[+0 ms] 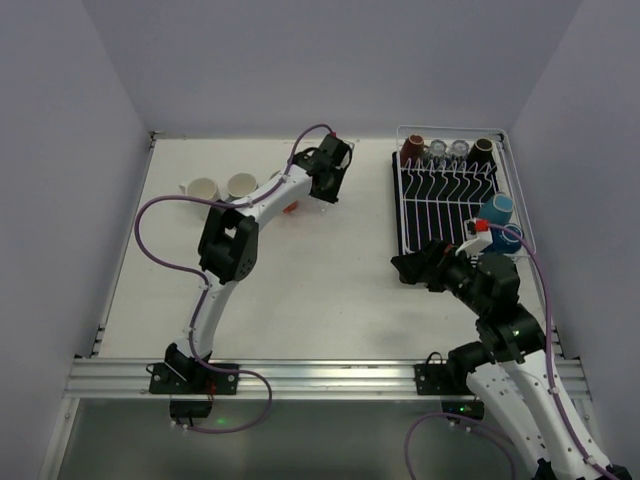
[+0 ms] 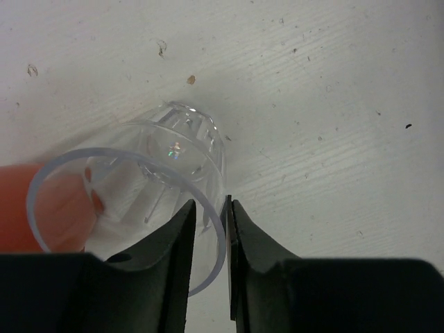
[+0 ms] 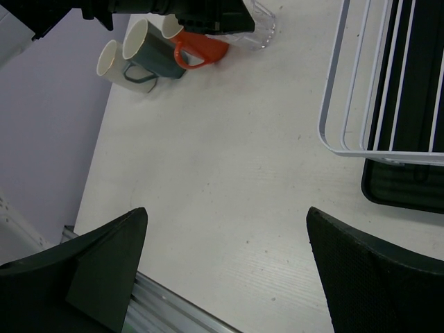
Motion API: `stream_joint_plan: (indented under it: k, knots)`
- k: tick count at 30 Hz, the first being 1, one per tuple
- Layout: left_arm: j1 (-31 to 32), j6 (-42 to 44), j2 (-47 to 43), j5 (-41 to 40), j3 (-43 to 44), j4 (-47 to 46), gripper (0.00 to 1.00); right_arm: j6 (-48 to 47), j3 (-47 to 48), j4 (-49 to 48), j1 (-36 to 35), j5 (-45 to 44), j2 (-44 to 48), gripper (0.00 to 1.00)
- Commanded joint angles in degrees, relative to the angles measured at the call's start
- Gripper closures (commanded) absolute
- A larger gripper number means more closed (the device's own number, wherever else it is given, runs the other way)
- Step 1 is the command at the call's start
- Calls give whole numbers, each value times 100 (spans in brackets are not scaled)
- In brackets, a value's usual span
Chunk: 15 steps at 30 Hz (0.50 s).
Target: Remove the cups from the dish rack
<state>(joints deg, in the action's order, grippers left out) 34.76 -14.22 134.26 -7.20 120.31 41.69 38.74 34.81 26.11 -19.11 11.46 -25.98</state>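
A clear glass point(image 2: 159, 173) rests on the table at the far middle, its rim wall between the fingers of my left gripper point(image 2: 210, 202). The jaws stand slightly apart, with a gap between the left finger and the wall, so the gripper is open. From above, my left gripper point(image 1: 330, 168) is left of the dish rack point(image 1: 450, 195). The rack holds two dark brown cups point(image 1: 412, 148) point(image 1: 484, 150), two clear glasses point(image 1: 437, 150) point(image 1: 459, 150), a blue cup point(image 1: 495, 208) and a light blue cup point(image 1: 507, 238). My right gripper point(image 1: 405, 268) point(image 3: 226, 215) is wide open and empty, hovering over bare table by the rack's near-left corner.
An orange mug point(image 1: 291, 208) point(image 3: 201, 50) lies beside the clear glass point(image 3: 262, 28). A grey mug point(image 3: 156, 55) and a cream mug point(image 3: 114, 66) stand further left. The rack's wire rim point(image 3: 333, 132) and black drip tray point(image 3: 395, 187) lie right of my right gripper.
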Motion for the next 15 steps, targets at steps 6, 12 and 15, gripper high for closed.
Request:
stream_joint_plan:
  k: [6, 12, 15]
  knots:
    - [-22, 191, -84, 17, 247, -64, 59, -60, 149, -150, 4, -30, -109, 1]
    - [-13, 183, -232, 61, 230, -170, 40, -121, 342, -80, 4, -258, -215, 1]
    - [-13, 156, -469, 140, 177, -354, 24, -253, 596, 87, -5, -697, -276, 1]
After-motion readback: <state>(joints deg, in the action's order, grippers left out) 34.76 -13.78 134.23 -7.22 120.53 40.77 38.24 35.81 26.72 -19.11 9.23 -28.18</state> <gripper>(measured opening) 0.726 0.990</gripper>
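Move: The clear cup is right at the left gripper, its rim wall between the closed-in fingertips; its middle lies about 3 cm to the hand's left, level with it fore and aft, and 4 cm below. The orange cup stands about 11 cm to the left and 1 cm farther out, with the grey cup some 21 cm left and 2 cm farther out. From the right hand, the clear cup is roughly 25 cm ahead, 21 cm left and 18 cm lower. Keep the left gripper where it is, low over the table beside the orange cup and pointing steeply down, with no turn of the wrist. Spread its fingers from about a quarter to some three quarters open, one on the inside and one on the outside of the clear cup's wall, so that they let go of the rim. ##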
